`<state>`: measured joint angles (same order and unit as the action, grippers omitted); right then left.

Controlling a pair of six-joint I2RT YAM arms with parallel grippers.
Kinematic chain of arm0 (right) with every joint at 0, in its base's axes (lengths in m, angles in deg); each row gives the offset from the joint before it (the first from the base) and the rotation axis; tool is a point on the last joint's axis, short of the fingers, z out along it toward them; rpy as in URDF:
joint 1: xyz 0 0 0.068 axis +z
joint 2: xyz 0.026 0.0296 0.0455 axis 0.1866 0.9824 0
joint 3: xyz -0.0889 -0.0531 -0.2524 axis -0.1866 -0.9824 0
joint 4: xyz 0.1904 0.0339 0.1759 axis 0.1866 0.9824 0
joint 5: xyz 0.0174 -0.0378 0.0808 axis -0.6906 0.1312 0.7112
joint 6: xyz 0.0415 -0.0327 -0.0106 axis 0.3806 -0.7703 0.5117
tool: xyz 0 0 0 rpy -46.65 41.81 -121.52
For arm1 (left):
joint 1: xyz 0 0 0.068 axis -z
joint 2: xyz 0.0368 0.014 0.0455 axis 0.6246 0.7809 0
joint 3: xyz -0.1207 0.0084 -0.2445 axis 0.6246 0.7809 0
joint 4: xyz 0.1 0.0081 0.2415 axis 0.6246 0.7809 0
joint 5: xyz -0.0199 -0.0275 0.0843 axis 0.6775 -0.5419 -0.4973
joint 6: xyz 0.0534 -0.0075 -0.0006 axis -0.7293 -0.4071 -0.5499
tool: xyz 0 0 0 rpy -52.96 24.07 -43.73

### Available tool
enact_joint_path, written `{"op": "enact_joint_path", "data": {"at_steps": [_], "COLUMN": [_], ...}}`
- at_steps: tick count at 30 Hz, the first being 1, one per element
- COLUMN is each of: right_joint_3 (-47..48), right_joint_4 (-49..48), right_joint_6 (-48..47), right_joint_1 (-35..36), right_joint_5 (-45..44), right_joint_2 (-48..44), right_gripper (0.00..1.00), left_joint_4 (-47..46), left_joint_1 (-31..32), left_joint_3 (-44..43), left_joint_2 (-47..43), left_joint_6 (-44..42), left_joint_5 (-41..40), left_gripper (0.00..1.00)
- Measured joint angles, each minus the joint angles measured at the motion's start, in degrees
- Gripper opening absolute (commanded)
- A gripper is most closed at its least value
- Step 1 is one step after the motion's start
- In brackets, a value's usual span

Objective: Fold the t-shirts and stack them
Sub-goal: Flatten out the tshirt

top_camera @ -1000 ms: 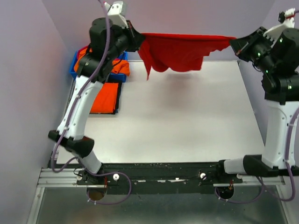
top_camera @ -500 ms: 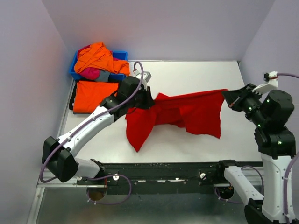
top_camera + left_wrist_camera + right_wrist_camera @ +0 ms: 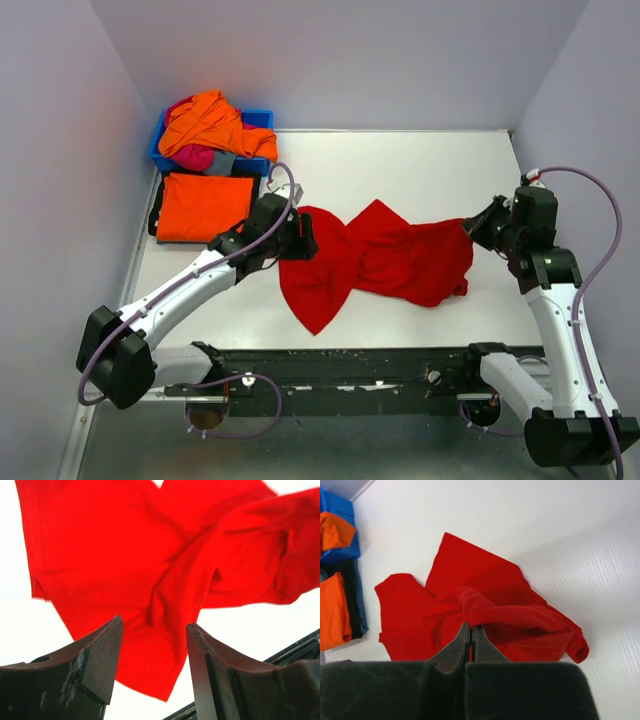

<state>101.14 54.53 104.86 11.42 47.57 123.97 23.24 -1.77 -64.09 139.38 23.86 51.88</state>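
Observation:
The bright red t-shirt (image 3: 385, 262) lies crumpled and partly spread on the white table (image 3: 420, 170), its left part reaching toward the front edge. My left gripper (image 3: 306, 240) is open at the shirt's left edge; in the left wrist view the open gripper (image 3: 153, 630) hangs just above the red cloth (image 3: 130, 555) and holds nothing. My right gripper (image 3: 478, 228) is shut on the shirt's right edge; in the right wrist view the gripper (image 3: 471, 628) pinches a raised fold of the red shirt (image 3: 485, 605).
A folded orange t-shirt (image 3: 203, 205) lies on dark cloth at the left of the table. Behind it a blue bin (image 3: 158, 150) holds orange (image 3: 212, 118), magenta-pink (image 3: 193, 157) and grey shirts. A black rail (image 3: 350, 365) runs along the front edge.
Both arms came down and toward the front, laying the red shirt from the air onto the table. My left gripper has opened and let go; my right still holds its edge.

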Motion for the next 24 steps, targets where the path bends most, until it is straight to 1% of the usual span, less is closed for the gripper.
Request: {"op": "enact_joint_path", "data": {"at_steps": [5, 7, 11, 16, 20, 24], "right_joint_3": [-5.4, -7.6, -11.1, -12.3, -13.3, -14.5], "right_joint_4": [-3.2, -4.7, -6.9, -9.0, -10.6, -11.6], "right_joint_6": [1.1, 1.6, 2.5, 3.3, 3.6, 4.1], "right_joint_1": [0.0, 0.0, 0.0, 0.0, 0.0, 0.0], "right_joint_5": [-2.8, -3.2, -3.4, -3.4, -3.3, -3.0], "right_joint_2": [-0.9, -1.2, -1.9, -2.1, -2.5, -2.5], "right_gripper": [0.01, 0.01, 0.01, 0.01, 0.01, 0.01], "left_joint_4": [0.8, 1.9, 4.1, 4.2, 3.4, 1.1], "left_joint_1": [0.0, 0.0, 0.0, 0.8, 0.8, 0.7], "left_joint_3": [8.8, 13.7, 19.3, 22.4, 22.8, 22.6], "left_joint_2": [-2.9, -5.0, -8.4, -8.9, -7.0, -2.6], "left_joint_6": [3.1, 5.8, 10.8, 16.2, 18.2, 19.1], "left_joint_5": [-0.4, -0.5, 0.0, 0.9, 1.2, 1.0], "left_gripper": [0.62, 0.63, 0.65, 0.66, 0.66, 0.56]}}
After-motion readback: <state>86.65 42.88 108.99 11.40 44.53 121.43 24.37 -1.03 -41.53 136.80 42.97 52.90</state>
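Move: The open left hand is above the t-shirt's left half: the left edge near the tip is some 11 cm back, 3 cm left and 15 cm below; the near tip is about 17 cm back, 2 cm right; the folded orange stack is roughly 12 cm ahead, 23 cm left. The right hand still holds the shirt's right end aloft, the shirt's middle about 20 cm left, level fore-and-aft, 22 cm below. Left hand, open, sinks 13 cm and back towards the near-left edge, tipping down; right lowers its pinched end 6 cm. ##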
